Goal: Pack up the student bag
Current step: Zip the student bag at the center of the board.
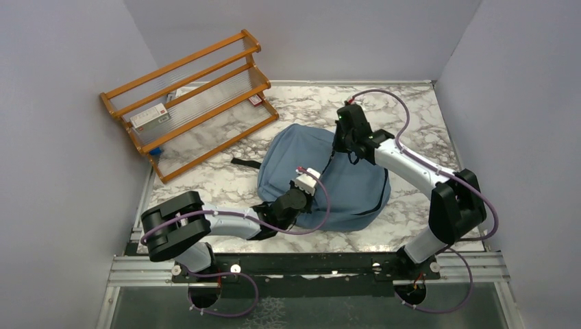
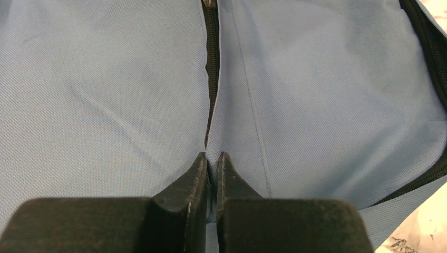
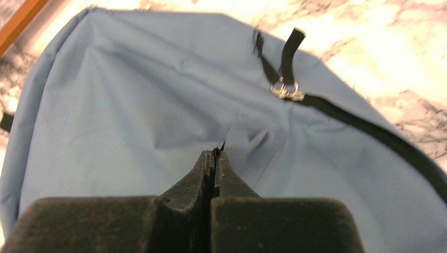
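Note:
The student bag (image 1: pixel 342 188), dusty-blue and soft, lies flat in the middle of the marble table. My left gripper (image 1: pixel 306 179) rests on its near-left part. In the left wrist view the left gripper (image 2: pixel 212 156) is shut, pinching a fold of blue fabric just below a black zipper (image 2: pixel 212 63). My right gripper (image 1: pixel 340 142) is at the bag's far edge. In the right wrist view the right gripper (image 3: pixel 215 154) is shut on the black pull tab of the bag's zipper, with a small piece showing at its tips. Two metal zipper pulls (image 3: pixel 284 90) lie further on.
A wooden rack (image 1: pixel 192 96) stands at the back left, with a white and red box (image 1: pixel 149 116) on it and a small box (image 1: pixel 255 100) at its right end. A black strap (image 1: pixel 245 163) sticks out from the bag's left. Grey walls enclose the table.

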Robot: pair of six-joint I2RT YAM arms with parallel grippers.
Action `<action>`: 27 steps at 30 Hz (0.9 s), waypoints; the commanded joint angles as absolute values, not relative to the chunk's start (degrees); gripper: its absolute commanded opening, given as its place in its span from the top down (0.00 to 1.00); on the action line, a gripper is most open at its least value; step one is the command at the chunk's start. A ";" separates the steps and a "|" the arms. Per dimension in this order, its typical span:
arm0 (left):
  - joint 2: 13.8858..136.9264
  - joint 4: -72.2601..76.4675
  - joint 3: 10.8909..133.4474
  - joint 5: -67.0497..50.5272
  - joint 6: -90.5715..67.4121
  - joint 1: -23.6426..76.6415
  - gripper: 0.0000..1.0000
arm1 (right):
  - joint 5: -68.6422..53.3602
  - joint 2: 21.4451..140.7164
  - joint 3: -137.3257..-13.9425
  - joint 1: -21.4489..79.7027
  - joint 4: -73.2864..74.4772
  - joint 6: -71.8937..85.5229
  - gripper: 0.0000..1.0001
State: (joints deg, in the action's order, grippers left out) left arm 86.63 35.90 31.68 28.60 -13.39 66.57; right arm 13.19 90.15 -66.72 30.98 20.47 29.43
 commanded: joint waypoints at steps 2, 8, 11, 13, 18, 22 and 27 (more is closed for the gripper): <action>85.36 32.61 29.30 25.49 -15.53 66.90 0.96 | 16.97 94.09 -70.95 27.31 16.07 26.59 0.99; 85.34 32.53 29.18 24.64 -15.91 66.90 0.97 | 15.16 98.70 -74.14 22.66 15.24 25.74 0.99; 85.21 32.43 29.10 24.61 -15.91 66.92 0.98 | 13.69 101.82 -76.55 20.51 15.26 25.03 0.99; 84.97 32.20 28.88 24.57 -15.91 66.92 0.98 | 12.85 104.38 -78.35 19.37 15.53 24.76 0.99; 83.97 31.37 28.08 24.52 -16.40 66.92 0.98 | 10.24 109.79 -83.15 17.40 16.52 24.44 0.99; 82.56 30.33 27.51 24.97 -17.02 66.90 0.98 | 7.79 111.36 -85.81 17.08 19.05 23.48 0.99; 80.85 29.05 27.88 25.89 -16.99 66.96 0.98 | 5.60 103.35 -81.26 17.10 18.34 23.47 0.88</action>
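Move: Beyond the right hand, the two gold rings on the bag lie about 5 cm ahead, 5 cm to its right and 7 cm below. The bag's far edge is some 11 cm straight ahead and 10 cm below; the black zip arc bulges about 15 cm to the right, level with the hand and 8 cm lower. Between the left fingers is the bag's pinched seam, with the rings some 18 cm ahead and 12 cm to the right, 3 cm lower. Drawing the zip pull it still pinches towards the rings and the bag's far edge, the right hand sweeps about 7 cm forward, first drifting right and then partly back left. Midway it dips some 5 cm towards the bag, the wrist tipping down about 10 degrees. The left hand keeps the seam pinched, easing only a centimetre left at the end. ##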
